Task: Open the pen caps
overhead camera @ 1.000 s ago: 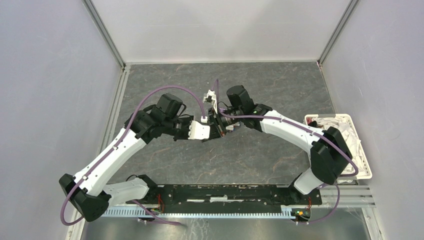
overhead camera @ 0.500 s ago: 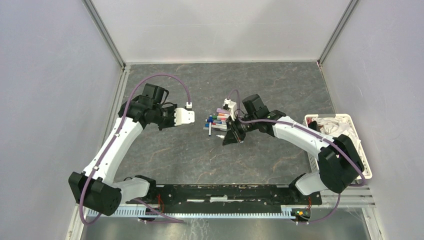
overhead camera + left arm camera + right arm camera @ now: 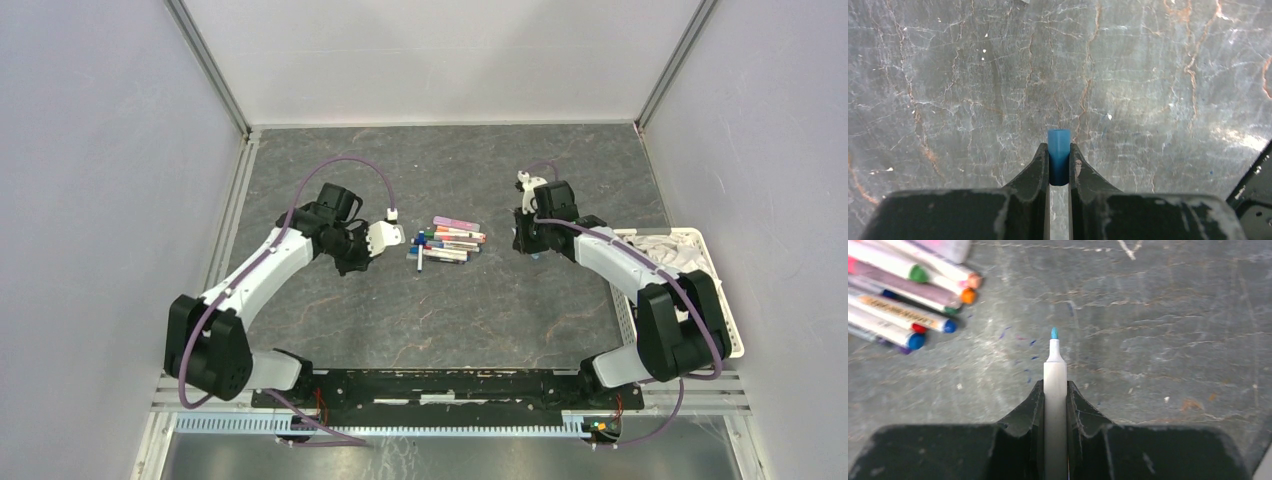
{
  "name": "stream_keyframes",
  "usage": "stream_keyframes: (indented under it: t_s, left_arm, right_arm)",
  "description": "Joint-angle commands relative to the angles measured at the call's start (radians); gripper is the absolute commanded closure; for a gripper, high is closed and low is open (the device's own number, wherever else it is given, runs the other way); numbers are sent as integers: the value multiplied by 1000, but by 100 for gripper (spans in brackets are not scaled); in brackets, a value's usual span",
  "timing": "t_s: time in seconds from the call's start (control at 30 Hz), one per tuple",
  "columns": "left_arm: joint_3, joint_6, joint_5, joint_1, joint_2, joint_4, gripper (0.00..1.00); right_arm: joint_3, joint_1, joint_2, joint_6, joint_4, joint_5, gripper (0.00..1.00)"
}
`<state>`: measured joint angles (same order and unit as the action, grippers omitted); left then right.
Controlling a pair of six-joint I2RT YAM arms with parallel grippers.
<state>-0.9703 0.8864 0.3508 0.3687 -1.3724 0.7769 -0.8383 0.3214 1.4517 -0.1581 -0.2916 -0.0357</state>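
Note:
A short blue pen cap (image 3: 1059, 152) is pinched between the fingertips of my left gripper (image 3: 1059, 147), above bare table. In the top view this gripper (image 3: 352, 260) hangs left of the pile of pens (image 3: 447, 240). My right gripper (image 3: 1055, 390) is shut on a white pen barrel (image 3: 1055, 382) whose bare blue tip (image 3: 1054, 333) points away from the jaws. From above, the right gripper (image 3: 527, 240) sits right of the pile. Several capped pens (image 3: 903, 295) lie side by side at the upper left of the right wrist view.
A white basket (image 3: 722, 300) holding a white cloth (image 3: 668, 250) stands at the table's right edge. Grey walls close in the table on the left, right and far sides. Small ink specks (image 3: 1030, 357) mark the surface near the pen tip.
Both grippers were together at the table's middle, then drew apart: the left one went left with the blue cap, the right one right with the pen. The pile now shows between them.

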Motion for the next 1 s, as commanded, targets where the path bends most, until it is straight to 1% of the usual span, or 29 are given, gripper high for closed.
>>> stream_keyframes:
  t_s: [0.0,0.1,0.23,0.3,0.43,0.53,0.6,0.63,0.77,0.83,0.9,0.93,0.97]
  left_arm:
    - [35,-119,0,1,-40,-145,98]
    - [73,-112,-13,1,-64,-201,98]
    - [123,-93,-38,0,-97,-266,97]
    - [139,-84,-51,0,-121,-291,97]
    - [170,-60,-75,-1,-148,-334,95]
    - [184,-49,-81,1,-164,-356,92]
    - [187,-49,-81,1,-174,-360,86]
    - [188,-49,-80,0,-174,-361,79]
    - [181,-43,-59,1,-155,-344,63]
    - [165,-39,-44,0,-141,-316,52]
    - [141,-36,-26,0,-124,-279,37]
    - [129,-33,-14,-1,-117,-259,33]
    - [116,-33,-6,-1,-109,-240,31]
  right_arm:
    - [11,3,38,4,125,180,100]
    - [-4,2,87,20,126,188,100]
    - [-7,2,143,20,128,179,91]
    - [-5,2,159,20,129,170,85]
    - [7,-2,162,20,128,166,79]
    - [11,-6,156,22,120,156,71]
    - [11,-8,151,24,111,155,63]
    - [10,-8,146,26,106,155,58]
    - [0,-7,120,27,91,155,57]
    - [-20,-8,107,26,81,154,57]
    - [-50,-8,94,23,66,150,57]
    - [-64,-7,89,23,61,148,58]
    - [-85,-7,85,22,51,146,57]
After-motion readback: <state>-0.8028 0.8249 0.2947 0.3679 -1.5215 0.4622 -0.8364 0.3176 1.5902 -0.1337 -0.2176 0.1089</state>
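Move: The left fingers hold the blue cap over bare table; its landing spot is about 8 cm below and 1 cm ahead. From that hand the blue-capped marker lies some 10 cm ahead and 14 cm right, the marker pile 12 cm ahead and 22 cm right. The right fingers hold the uncapped pen; its spot is about 5 cm below, 2 cm ahead and 2 cm right, with the marker pile some 20 cm left and 4 cm ahead. Lower both grippers to set their things down on the bare table, one each side of the marker pile: the left with the blue cap about 7.5 cm nearly straight down, the right with the uncapped pen about 4.5 cm down while easing slightly right and rolling some 10 degrees, left side down. Once low, open the right fingers, then the left, to let go. ##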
